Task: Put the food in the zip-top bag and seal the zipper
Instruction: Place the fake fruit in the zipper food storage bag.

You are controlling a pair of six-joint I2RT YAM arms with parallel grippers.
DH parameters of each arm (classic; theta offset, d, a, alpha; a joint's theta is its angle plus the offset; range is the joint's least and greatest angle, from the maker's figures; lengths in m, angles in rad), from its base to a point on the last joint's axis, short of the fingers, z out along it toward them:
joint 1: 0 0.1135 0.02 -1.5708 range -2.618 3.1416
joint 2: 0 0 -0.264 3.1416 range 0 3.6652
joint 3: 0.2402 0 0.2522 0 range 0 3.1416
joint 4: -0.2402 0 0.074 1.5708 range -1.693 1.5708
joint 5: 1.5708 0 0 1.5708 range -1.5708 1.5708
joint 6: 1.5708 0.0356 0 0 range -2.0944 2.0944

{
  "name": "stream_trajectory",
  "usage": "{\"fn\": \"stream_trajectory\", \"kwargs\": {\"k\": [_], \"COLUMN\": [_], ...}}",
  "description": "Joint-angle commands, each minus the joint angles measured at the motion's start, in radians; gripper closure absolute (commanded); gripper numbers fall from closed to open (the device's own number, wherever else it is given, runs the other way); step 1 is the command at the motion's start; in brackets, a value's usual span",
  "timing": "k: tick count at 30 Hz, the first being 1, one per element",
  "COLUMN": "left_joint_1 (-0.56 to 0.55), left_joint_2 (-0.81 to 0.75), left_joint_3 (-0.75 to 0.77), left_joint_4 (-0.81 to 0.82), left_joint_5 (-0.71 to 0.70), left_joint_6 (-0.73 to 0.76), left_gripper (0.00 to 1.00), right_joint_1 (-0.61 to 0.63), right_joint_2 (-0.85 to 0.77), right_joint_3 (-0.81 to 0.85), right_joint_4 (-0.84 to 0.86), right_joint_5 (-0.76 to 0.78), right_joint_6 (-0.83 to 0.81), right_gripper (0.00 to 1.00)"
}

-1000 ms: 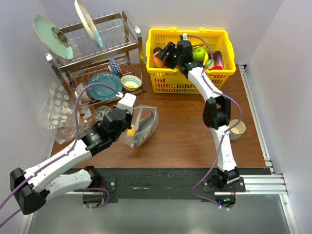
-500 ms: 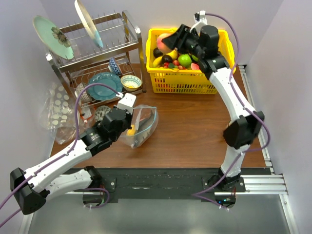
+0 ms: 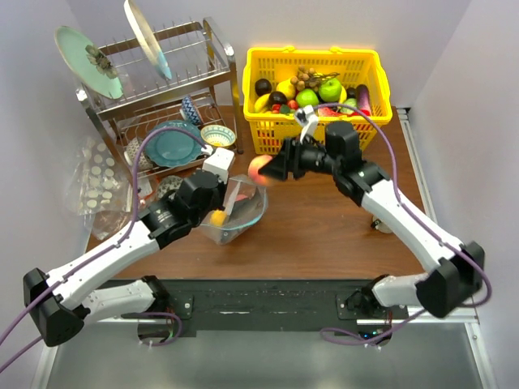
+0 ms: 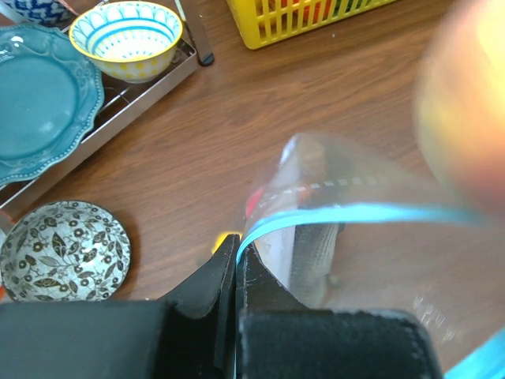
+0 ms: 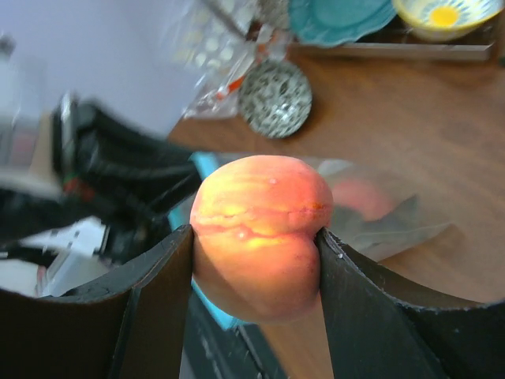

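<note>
My right gripper [image 3: 270,169] is shut on an orange-pink peach [image 3: 260,168] and holds it just over the open mouth of the zip-top bag [image 3: 246,209]. In the right wrist view the peach [image 5: 260,237] fills the space between the fingers, with the bag [image 5: 394,213] below it. My left gripper [image 4: 237,246] is shut on the bag's rim at the teal zipper [image 4: 355,213], lifting that edge. A yellow piece [image 3: 218,217] lies inside the bag. More food [image 3: 308,96] fills the yellow basket [image 3: 312,53] at the back.
A metal dish rack [image 3: 162,97] with plates and bowls stands at the back left. A patterned bowl [image 4: 63,249] sits on the table near the bag. Crinkled dotted plastic [image 3: 97,182] lies at the left edge.
The right arm lifted the peach out of the basket and swung it over to the bag's mouth. The left gripper shifted slightly right, still pinching the rim.
</note>
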Motion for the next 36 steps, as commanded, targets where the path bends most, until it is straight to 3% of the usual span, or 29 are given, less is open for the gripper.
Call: {"fn": "stream_trajectory", "kwargs": {"k": [1,10,19,23,27,30,31,33,36], "left_joint_1": [0.005,0.005,0.004,0.005,0.005,0.007,0.005,0.005,0.005], "left_joint_2": [0.039,0.144,0.174,0.165,0.15,0.139,0.136,0.136,0.135], "left_joint_3": [0.093,0.235,0.318,0.332,0.343,0.343,0.343,0.341,0.337], "left_joint_4": [-0.06,-0.164,-0.206,-0.209,-0.209,-0.204,-0.207,-0.21,-0.213], "left_joint_5": [0.033,0.09,0.143,0.191,0.228,0.229,0.223,0.213,0.196], "left_joint_6": [-0.061,-0.092,-0.116,-0.121,-0.13,-0.135,-0.136,-0.135,-0.13], "left_gripper": [1.0,1.0,1.0,1.0,1.0,1.0,1.0,1.0,1.0], "right_joint_1": [0.049,0.132,0.198,0.204,0.204,0.204,0.203,0.206,0.206], "right_joint_2": [-0.155,-0.307,-0.228,-0.175,-0.151,-0.126,-0.12,-0.118,-0.131], "right_joint_3": [-0.122,-0.236,-0.203,-0.199,-0.216,-0.214,-0.213,-0.208,-0.21], "right_joint_4": [0.074,0.103,0.105,0.099,0.148,0.165,0.163,0.163,0.154], "right_joint_5": [0.002,0.016,0.052,0.192,0.266,0.264,0.258,0.232,0.229], "right_joint_6": [-0.002,-0.038,-0.035,-0.011,0.035,0.077,0.083,0.087,0.095], "right_gripper": [0.66,0.66,0.66,0.73,0.72,0.46,0.24,0.12,0.06]}}
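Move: The right gripper already holds the peach; the open mouth of the bag lies about 6 cm back, 6 cm left and 7 cm below it. The yellow basket is some 28 cm ahead of the right hand, 12 cm right and 14 cm lower. From the left fingers, shut on the bag's blue zipper edge, the mouth's middle is roughly 5 cm right, 3 cm back and 2 cm down; the floral bowl lies 16 cm left, 4 cm ahead and 18 cm below. Carry the peach back about 10 cm with the right gripper, swinging to bring it over the bag mouth, then ease some 4 cm forward while sinking about 4 cm and edging left; open the fingers wide there to let the peach go. Meanwhile keep the left pinch on the zipper edge and draw it about 5 cm right, rising slightly and tipping the fingers further down. ##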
